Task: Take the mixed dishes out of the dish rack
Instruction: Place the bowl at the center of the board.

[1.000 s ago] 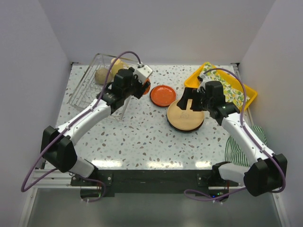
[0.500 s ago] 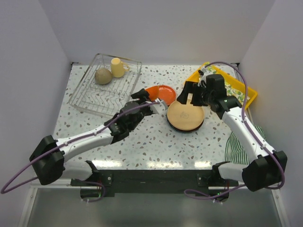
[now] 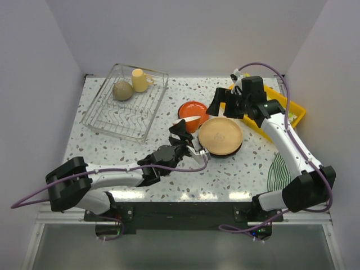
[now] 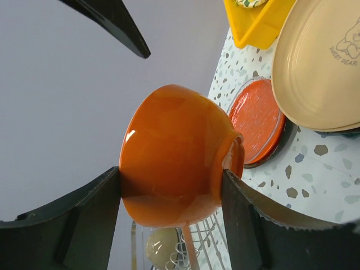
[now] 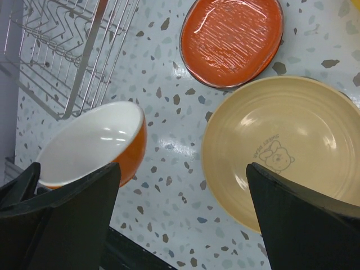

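My left gripper (image 3: 183, 130) is shut on an orange bowl (image 4: 174, 157) with a white inside (image 5: 93, 149), held well above the table beside the orange plate (image 3: 194, 111). A tan-yellow plate (image 3: 220, 135) lies on top of a dark one to its right. The dish rack (image 3: 112, 115) at the far left holds a cream mug (image 3: 140, 80) and a round olive-tan dish (image 3: 122, 90). My right gripper (image 3: 226, 107) hangs open over the gap between both plates, nothing between its fingers (image 5: 56, 219).
A yellow tray (image 3: 297, 112) with a lemon-print cloth stands at the far right. A green striped cloth (image 3: 284, 169) lies by the right edge. My left arm stretches across the table's front middle.
My left arm has swung from the rack rightward, carrying the orange bowl to beside the orange plate. The right gripper has drawn back toward the far side, still open.
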### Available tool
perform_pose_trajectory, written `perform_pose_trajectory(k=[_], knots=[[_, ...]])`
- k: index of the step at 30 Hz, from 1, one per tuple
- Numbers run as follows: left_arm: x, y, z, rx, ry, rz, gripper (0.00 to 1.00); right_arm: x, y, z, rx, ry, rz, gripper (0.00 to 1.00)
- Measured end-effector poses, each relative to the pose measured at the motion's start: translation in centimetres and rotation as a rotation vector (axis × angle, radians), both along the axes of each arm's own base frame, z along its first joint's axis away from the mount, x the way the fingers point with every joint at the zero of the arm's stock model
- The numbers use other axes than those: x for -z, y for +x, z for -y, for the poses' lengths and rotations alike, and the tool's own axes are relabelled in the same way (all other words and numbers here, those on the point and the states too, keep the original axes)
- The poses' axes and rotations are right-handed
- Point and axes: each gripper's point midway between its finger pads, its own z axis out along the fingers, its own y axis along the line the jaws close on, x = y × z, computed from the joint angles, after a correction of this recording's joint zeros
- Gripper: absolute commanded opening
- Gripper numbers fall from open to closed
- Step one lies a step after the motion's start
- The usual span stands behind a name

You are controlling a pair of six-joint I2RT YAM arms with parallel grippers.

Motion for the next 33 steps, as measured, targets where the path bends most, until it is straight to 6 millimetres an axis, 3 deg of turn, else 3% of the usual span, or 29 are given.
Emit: perform_pose_trajectory(k=[11, 18, 24, 27, 31, 33], knots=[[1.0, -1.0, 1.5, 0.019, 0.072, 0.069, 0.0, 1.8, 0.2, -1.8, -0.066, 0.012, -0.139, 0.93], [1.6, -1.4, 2.3, 0.024, 0.108, 0.1, 0.0, 4.5, -0.1, -3.6, -0.132, -0.014, -0.28, 0.77], [1.2, -1.7, 2.5, 0.026, 0.099, 0.115, 0.0, 6.8, -1.4, -4.7, -0.193, -0.06, -0.397, 0.7], [1.3, -1.9, 2.7, 0.032, 0.102, 0.116, 0.0, 7.2, -1.8, -5.4, -0.235, -0.083, -0.42, 0.6], [1.5, -2.2, 3.0, 0.04, 0.108, 0.113, 0.0, 7.7, -2.5, -6.1, -0.283, -0.107, -0.448, 0.37], [1.7, -2.2, 3.0, 0.041, 0.111, 0.112, 0.0, 7.9, -2.9, -6.3, -0.304, -0.112, -0.465, 0.19]])
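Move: The orange bowl is already in my left fingers, its middle about 3 cm ahead of that hand, 4 cm to its right and slightly below. From my open right hand the bowl lies some 11 cm to the left, 4 cm back and 6 cm lower. The cream plate is almost straight under my right hand, about 22 cm down; the orange plate lies 8 cm ahead and 9 cm left of that hand, equally low. I bring my right hand down about 8 cm and left about 6 cm, drawing back a little late on, to the bowl's right-hand rim. Its wrist tips the fingers some 25 degrees further down and turns counter-clockwise; from partway they close to under half open, one inside the wall, one outside. My left hand keeps its hold, easing right and back about 3.5 cm with a small tilt. ##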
